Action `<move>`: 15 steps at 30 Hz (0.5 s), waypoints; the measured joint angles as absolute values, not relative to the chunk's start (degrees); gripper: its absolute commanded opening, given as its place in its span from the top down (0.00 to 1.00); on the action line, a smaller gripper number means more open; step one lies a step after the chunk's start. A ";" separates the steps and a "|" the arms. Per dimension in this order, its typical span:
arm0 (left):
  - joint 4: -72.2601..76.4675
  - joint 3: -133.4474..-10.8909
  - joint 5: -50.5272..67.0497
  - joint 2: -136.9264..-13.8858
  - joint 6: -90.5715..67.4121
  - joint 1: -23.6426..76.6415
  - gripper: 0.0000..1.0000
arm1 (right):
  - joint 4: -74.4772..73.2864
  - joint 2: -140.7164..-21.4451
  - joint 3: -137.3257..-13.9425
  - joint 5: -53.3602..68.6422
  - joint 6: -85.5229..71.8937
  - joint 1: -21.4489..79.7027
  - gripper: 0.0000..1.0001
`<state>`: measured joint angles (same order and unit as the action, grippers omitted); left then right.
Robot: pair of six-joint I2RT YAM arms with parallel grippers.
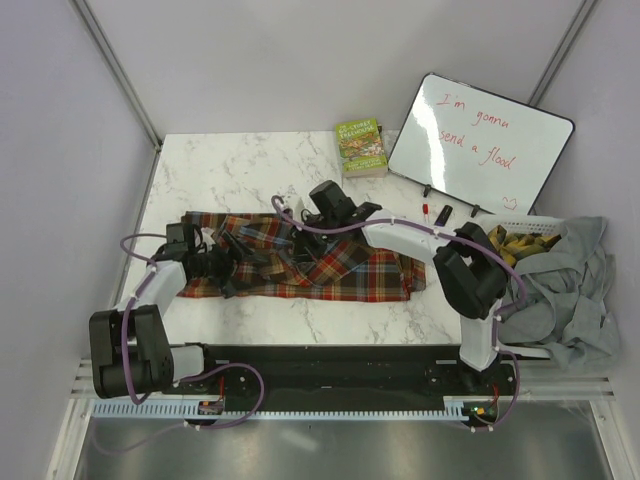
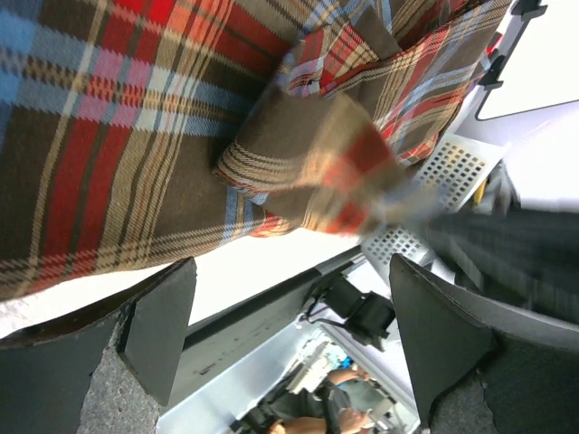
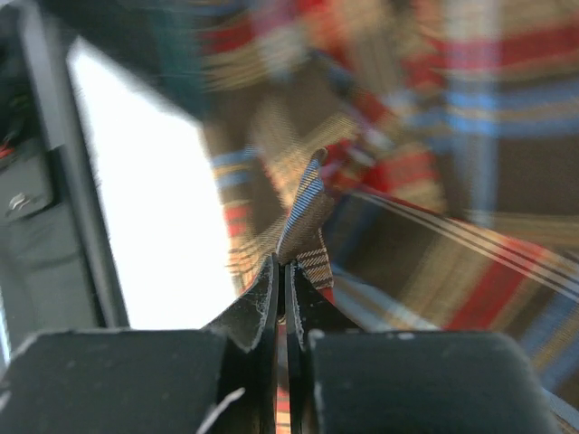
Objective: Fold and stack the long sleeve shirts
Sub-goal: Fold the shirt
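One of the long sleeve shirts, a plaid flannel shirt [image 1: 340, 268] in red-orange, brown and blue, lies spread across the middle of the marble table. My right gripper [image 1: 300, 222] is over its upper middle. In the right wrist view the gripper [image 3: 288, 264] is shut on a thin pinched fold of the plaid shirt [image 3: 470, 181]. My left gripper [image 1: 232, 262] rests at the shirt's left part. In the left wrist view the gripper [image 2: 298, 334] is wide open and holds nothing, while a bunched fold of the plaid shirt [image 2: 118, 136] lies just beyond the fingertips.
A white basket [image 1: 540, 222] at the right edge holds grey cloth [image 1: 570, 290] and something yellow. A whiteboard [image 1: 480, 145] with red writing leans at the back right, with a green book [image 1: 361, 147] beside it. Small markers [image 1: 445, 212] lie near the board.
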<state>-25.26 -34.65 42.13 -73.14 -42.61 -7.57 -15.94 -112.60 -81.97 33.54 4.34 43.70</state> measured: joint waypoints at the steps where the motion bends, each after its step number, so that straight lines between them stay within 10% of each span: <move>1: -25.26 -34.46 42.17 -72.90 -43.13 -7.51 0.06 | -16.12 -111.55 -81.58 34.13 5.30 44.45 0.95; 10: -25.61 -32.58 42.28 -69.58 -46.54 -6.85 0.01 | -18.24 -104.95 -80.05 36.16 14.06 54.83 0.95; 15: -25.63 -31.09 42.30 -69.58 -47.72 -5.54 0.16 | -20.53 -105.03 -79.05 34.70 16.36 56.80 0.94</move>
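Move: The right hand has a corner of the shirt shut between its fingers. The shirt's near edge, where it is being taken, is about 8 cm straight back and 3 cm lower, with the front table edge roughly 18 cm straight back. The open left gripper hovers some 12 cm to the right hand's left and 2 cm nearer the base. From the left hand, the pinched corner lies about 12 cm to the right and 2 cm ahead, at much the same height. Keeping its pinch on the shirt corner, the right hand pulls the cloth back towards the base and over the shirt's near edge, about 11 cm with some 3 cm to the left. It rises 4 to 5 cm, then slows and dips a little, turning about 20 degrees counter-clockwise. The left hand, still wide open, eases about 2 cm back and slightly right towards the cloth being brought. ##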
